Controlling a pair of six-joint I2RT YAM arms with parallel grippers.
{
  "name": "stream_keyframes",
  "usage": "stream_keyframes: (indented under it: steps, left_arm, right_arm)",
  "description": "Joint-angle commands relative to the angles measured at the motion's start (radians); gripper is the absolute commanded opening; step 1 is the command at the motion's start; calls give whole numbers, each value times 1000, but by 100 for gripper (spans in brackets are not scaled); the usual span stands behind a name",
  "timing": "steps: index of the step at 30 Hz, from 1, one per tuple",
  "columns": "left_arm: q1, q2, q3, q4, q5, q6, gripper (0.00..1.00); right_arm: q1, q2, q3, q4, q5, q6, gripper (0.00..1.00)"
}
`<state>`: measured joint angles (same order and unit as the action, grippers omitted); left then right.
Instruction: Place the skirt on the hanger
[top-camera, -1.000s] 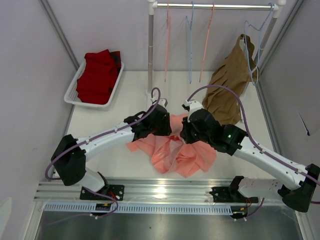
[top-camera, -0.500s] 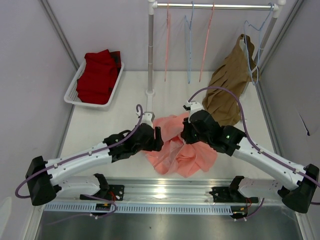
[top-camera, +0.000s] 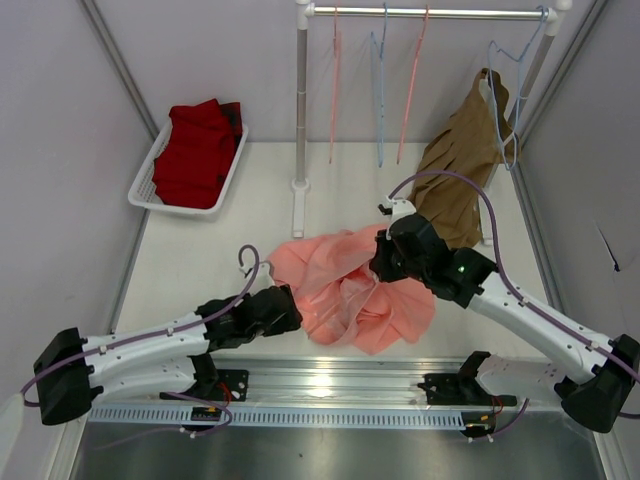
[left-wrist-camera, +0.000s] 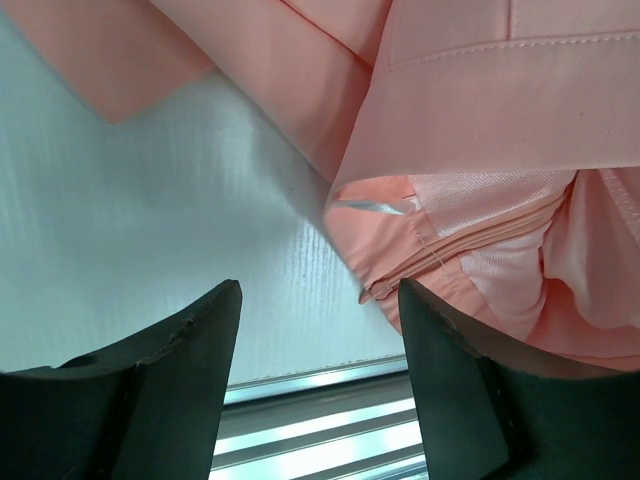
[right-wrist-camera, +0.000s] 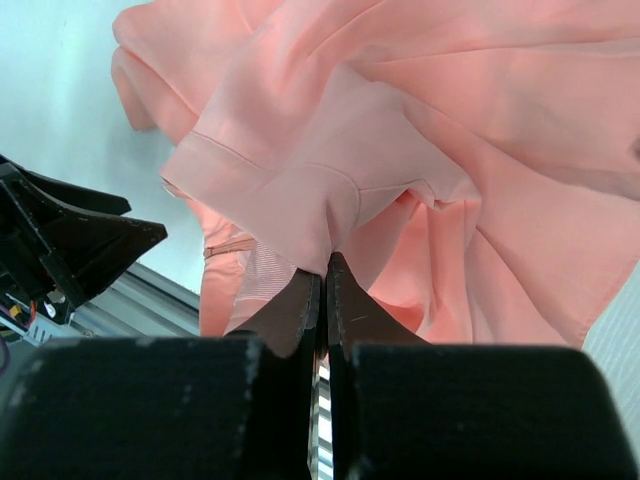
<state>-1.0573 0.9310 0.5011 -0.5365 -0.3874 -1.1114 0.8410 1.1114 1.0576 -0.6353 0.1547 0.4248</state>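
The salmon-pink skirt (top-camera: 340, 285) lies bunched on the white table, partly lifted at its right side. My right gripper (top-camera: 381, 262) is shut on a hemmed edge of the skirt (right-wrist-camera: 420, 130), its fingertips (right-wrist-camera: 325, 265) pinching the cloth. My left gripper (top-camera: 292, 310) sits low at the skirt's left edge, open and holding nothing. In the left wrist view its fingers (left-wrist-camera: 320, 300) frame bare table, with the skirt (left-wrist-camera: 480, 110) just ahead and to the right. Two salmon-pink wire hangers (top-camera: 335, 90) (top-camera: 412, 90) hang on the rail at the back.
A white basket (top-camera: 140, 185) with dark red cloth (top-camera: 195, 150) stands back left. A brown garment (top-camera: 460, 170) hangs on a light-blue hanger (top-camera: 505, 75) at the right. Another light-blue hanger (top-camera: 380, 90) and the rack pole (top-camera: 301, 100) stand behind. A metal rail (top-camera: 330, 375) runs along the near edge.
My left gripper opened, let go of the skirt and drew back to the near left. The skirt's left part now lies spread on the table. The right gripper stayed shut on the cloth.
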Motion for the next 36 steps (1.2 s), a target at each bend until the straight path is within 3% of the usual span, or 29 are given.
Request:
stream_keyframes:
  steps: [1,11,15,18,22,27,30,36]
  left_arm:
    - [-4,3,-19,151,4,-51,70]
    - [35,227,-32,337,47,2,70]
    - [54,247,-50,398,36,22,69]
    - [72,267,-59,469,64,51,61]
    - [86,299,-50,541,100,94,33]
    - [128,227,8,552,157,188,0]
    - [181,135,83,465,232,283,0]
    - [270,57,520,192,367,498,0]
  right_arm:
    - [-14,-33,-8,29,-23,-9,0]
    - [-49,-58,-27,36,-60,-18,0]
    - [-60,-65,-31,37,-72,-24,0]
    - [-69,-64,-36,37,-73,-29,0]
    - [-88,-68,-41,43,-80,-37,0]
    - [-141,-74,-24,30,-103,-55,0]
    - [-180,-77,21,2,-104,-75,0]
    - [-266,-79,235,-47,-121,-119,0]
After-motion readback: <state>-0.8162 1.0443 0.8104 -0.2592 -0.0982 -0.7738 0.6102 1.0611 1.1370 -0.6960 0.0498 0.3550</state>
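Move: The skirt's near-left edge, by the zip, lies about 4 cm ahead of the open left hand, 5 cm to its right and 4 cm below. The skirt's bulk spreads some 15 cm right and 5 cm ahead of that hand; the rack's foot is about 27 cm straight ahead. From the right hand, already gripping the skirt's raised part, that edge is about 14 cm left, 4 cm back and 18 cm below. Left dips right and forward, pinches the skirt's edge and lifts about 17 cm; right, still gripping, edges rightward. ##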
